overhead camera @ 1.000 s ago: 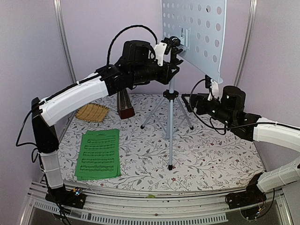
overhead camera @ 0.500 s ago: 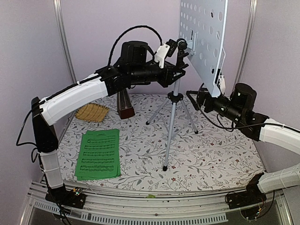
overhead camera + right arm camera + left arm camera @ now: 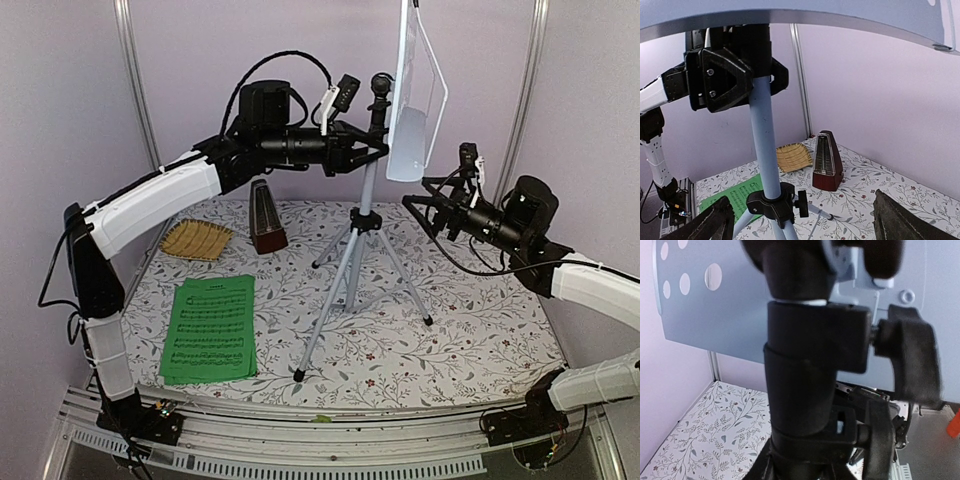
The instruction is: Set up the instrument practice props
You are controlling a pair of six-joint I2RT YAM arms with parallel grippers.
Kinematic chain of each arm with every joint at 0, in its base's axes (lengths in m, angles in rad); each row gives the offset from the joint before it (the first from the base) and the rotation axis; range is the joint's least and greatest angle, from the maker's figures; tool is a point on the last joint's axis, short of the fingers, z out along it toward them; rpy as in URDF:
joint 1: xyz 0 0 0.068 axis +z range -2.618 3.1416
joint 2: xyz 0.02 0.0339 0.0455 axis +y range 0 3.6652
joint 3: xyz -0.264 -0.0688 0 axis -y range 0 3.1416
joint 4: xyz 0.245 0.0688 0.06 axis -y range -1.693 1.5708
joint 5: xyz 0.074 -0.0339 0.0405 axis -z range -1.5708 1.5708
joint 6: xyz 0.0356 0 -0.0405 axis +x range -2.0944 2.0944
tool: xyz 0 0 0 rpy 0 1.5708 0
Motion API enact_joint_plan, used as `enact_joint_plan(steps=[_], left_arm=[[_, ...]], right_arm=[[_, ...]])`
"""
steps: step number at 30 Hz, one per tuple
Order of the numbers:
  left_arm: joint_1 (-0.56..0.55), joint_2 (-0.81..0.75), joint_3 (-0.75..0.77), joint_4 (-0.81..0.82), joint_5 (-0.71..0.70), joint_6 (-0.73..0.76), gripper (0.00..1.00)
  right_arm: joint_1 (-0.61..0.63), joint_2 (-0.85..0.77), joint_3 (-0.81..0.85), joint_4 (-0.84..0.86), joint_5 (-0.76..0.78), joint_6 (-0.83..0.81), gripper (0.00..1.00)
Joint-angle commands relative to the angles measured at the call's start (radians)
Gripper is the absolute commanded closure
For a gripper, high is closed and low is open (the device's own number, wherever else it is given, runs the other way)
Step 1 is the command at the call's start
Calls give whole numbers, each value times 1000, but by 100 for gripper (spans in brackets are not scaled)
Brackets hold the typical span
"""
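The pale blue music stand (image 3: 366, 190) rests on its tripod legs mid-table, its perforated desk (image 3: 412, 100) turned edge-on to the top view. My left gripper (image 3: 368, 150) is shut on the stand's black neck (image 3: 800, 380), which fills the left wrist view and hides the fingers. My right gripper (image 3: 432, 203) hangs open just right of the pole (image 3: 762, 145) and below the desk, with nothing between its fingertips (image 3: 705, 225). The green booklet (image 3: 210, 328) lies flat at the front left. The reddish-brown metronome (image 3: 266, 220) stands upright at the back left.
A tan woven mat (image 3: 196, 240) lies left of the metronome, near the back-left frame post (image 3: 135, 90). The tripod's feet spread to the front (image 3: 298, 377), right (image 3: 428, 322) and back. A purple wall closes the back and sides.
The stand's desk has swung from facing the camera to edge-on, and the tripod's front foot has shifted left. My left arm turned with the neck. My right gripper rose slightly, staying open.
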Motion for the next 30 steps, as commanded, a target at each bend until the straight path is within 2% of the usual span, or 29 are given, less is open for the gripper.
enact_joint_plan(steps=[1,6,11,15,18,26,30], left_arm=[[24,-70,46,323,185,-34,100],[30,-86,-42,428,231,-59,100],[38,-96,-101,488,258,-83,100],[41,-109,-147,539,263,-93,100],[44,-114,-160,558,267,-98,100],[49,-113,-164,557,259,-105,100],[49,-119,-178,536,203,-106,70]], right_arm=[[-5,79,39,88,-180,-29,5],[2,211,106,171,-326,28,16],[55,294,170,213,-327,37,22],[84,356,224,208,-338,32,32],[91,378,238,199,-343,32,45],[94,336,206,176,-226,11,98],[100,287,199,157,-90,-21,100]])
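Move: The stand's pole, at the height where the right fingers will shut on it, is about 10 cm left of the right hand and roughly 2 cm farther out, nearly level in height. On that pole the tripod hub sits some 8 cm below the hand. The desk's lower edge overhangs about 3 cm ahead and 4 cm left, perhaps 10 cm up. The left hand already grips the pole's top; the right hand's spot is about 9 cm straight beneath it. The stand's pole is taken by the right hand just below the left one: wide open, the right hand reaches about 9.5 cm to its left under the desk, swinging some 20 degrees counter-clockwise, and closes its fingers around the tube. Meanwhile the left hand keeps its grip on the pole's top, drawing it back a couple of centimetres and twisting it clockwise. ##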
